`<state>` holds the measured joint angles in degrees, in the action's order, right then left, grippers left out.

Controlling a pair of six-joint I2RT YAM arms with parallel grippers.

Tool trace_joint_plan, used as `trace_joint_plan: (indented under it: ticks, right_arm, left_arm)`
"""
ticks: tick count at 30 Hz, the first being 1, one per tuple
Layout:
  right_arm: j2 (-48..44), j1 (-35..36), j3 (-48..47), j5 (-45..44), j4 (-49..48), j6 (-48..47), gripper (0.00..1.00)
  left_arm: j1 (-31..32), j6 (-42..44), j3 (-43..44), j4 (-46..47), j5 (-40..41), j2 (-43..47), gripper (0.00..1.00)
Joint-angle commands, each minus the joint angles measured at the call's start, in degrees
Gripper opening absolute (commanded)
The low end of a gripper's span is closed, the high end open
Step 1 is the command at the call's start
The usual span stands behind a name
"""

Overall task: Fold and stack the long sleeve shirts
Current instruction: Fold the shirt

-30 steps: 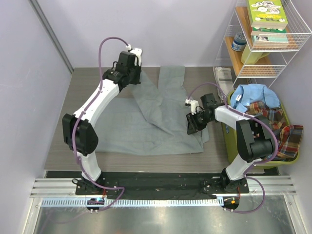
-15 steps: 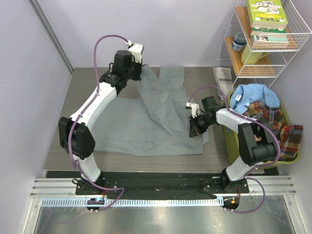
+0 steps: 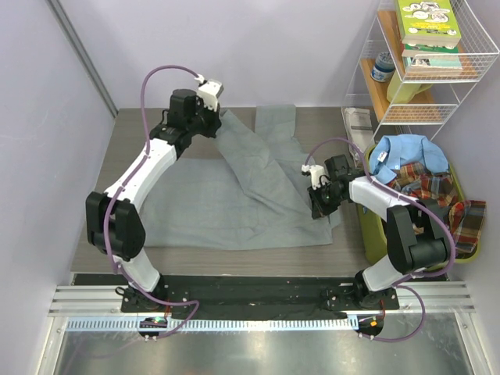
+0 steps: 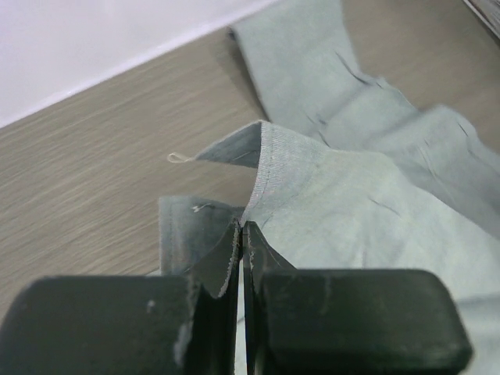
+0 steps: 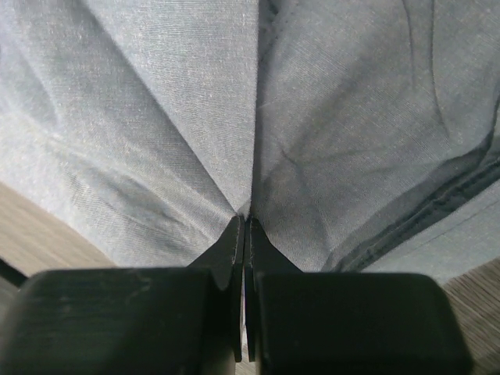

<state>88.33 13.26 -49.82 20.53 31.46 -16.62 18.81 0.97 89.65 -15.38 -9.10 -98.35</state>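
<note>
A plain grey long sleeve shirt point(image 3: 226, 199) lies spread over the middle of the table. My left gripper point(image 3: 212, 123) is shut on a hemmed corner of the grey shirt point(image 4: 312, 195) at the back, holding it lifted off the wood. At the shirt's right edge, my right gripper point(image 3: 319, 201) is shut on a pinch of the grey cloth point(image 5: 195, 117), which fans out from the fingertips. A light blue shirt point(image 3: 406, 156) and a red-green plaid shirt point(image 3: 437, 199) lie in the bin at the right.
A yellow-green bin point(image 3: 457, 258) stands at the table's right edge. Behind it is a white wire shelf point(image 3: 406, 78) with books and a jar. A paper sheet point(image 3: 358, 121) lies at the back right. Bare wood table point(image 3: 117, 172) shows at the left.
The left gripper has held its shirt corner in about the same place. The right gripper has closed on the cloth at the shirt's right edge and shifted slightly right.
</note>
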Motion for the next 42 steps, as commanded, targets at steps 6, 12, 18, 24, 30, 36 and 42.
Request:
trace_joint_plan:
  ticks: [6, 12, 18, 24, 30, 36, 42]
  right_arm:
    - [0.08, -0.34, -1.51, -7.0, 0.35, 1.06, 0.01]
    - [0.17, -0.34, -1.68, -6.91, 0.44, 1.07, 0.01]
    - [-1.76, -0.42, -1.07, -6.47, 0.18, 0.71, 0.01]
    - [-6.24, -0.25, 0.34, -4.88, -0.96, 0.19, 0.01]
    - [-5.37, -0.25, 0.51, -4.89, 0.7, -2.36, 0.01]
    - [-5.19, 0.1, -1.15, 0.2, 7.9, -9.91, 0.41]
    - [-8.79, 0.02, -6.15, 8.46, 21.95, -18.6, 0.72]
  left_arm:
    - [-9.66, 13.85, -10.27, 0.98, -34.72, 9.74, 0.0]
    - [-13.54, 37.65, -9.14, -29.92, -49.78, 12.91, 0.0]
    - [-15.37, 75.19, -13.61, -58.85, -45.57, 15.72, 0.0]
    - [-20.2, 90.68, -25.56, -61.79, -39.07, 23.71, 0.0]
    - [-24.08, 92.98, -32.59, -51.01, -34.06, 26.27, 0.0]
    - [-24.08, 101.5, -40.6, -46.06, -29.75, 31.54, 0.33]
    - [-26.19, 93.44, -34.91, -53.34, -31.58, 29.71, 0.46]
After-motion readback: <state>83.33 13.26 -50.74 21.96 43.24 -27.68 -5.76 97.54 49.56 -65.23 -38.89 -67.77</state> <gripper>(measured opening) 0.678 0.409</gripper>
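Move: My left hand holds the near sleeve's cuff in the air; its place near the hem is about 25 cm back, 8 to my left and 23 below. From this hand the hem's middle lies some 18 cm back and 23 left, the far sleeve 5 ahead and 16 right, and the near shoulder 21 back and 28 right, all about as low. My right hand pinches that shoulder at its fingertips, the cuff's place roughly 40 cm to its left, 3 back. I swing my left hand with the cuff back towards myself about 27 cm, drifting left and sinking some 15 cm, turning the wrist about 60 degrees clockwise, then open the fingers to let go of it above the body's near-left part. My right hand keeps its pinch on the shoulder, eases slightly right, rises a little, then opens and draws back about 4 cm. ##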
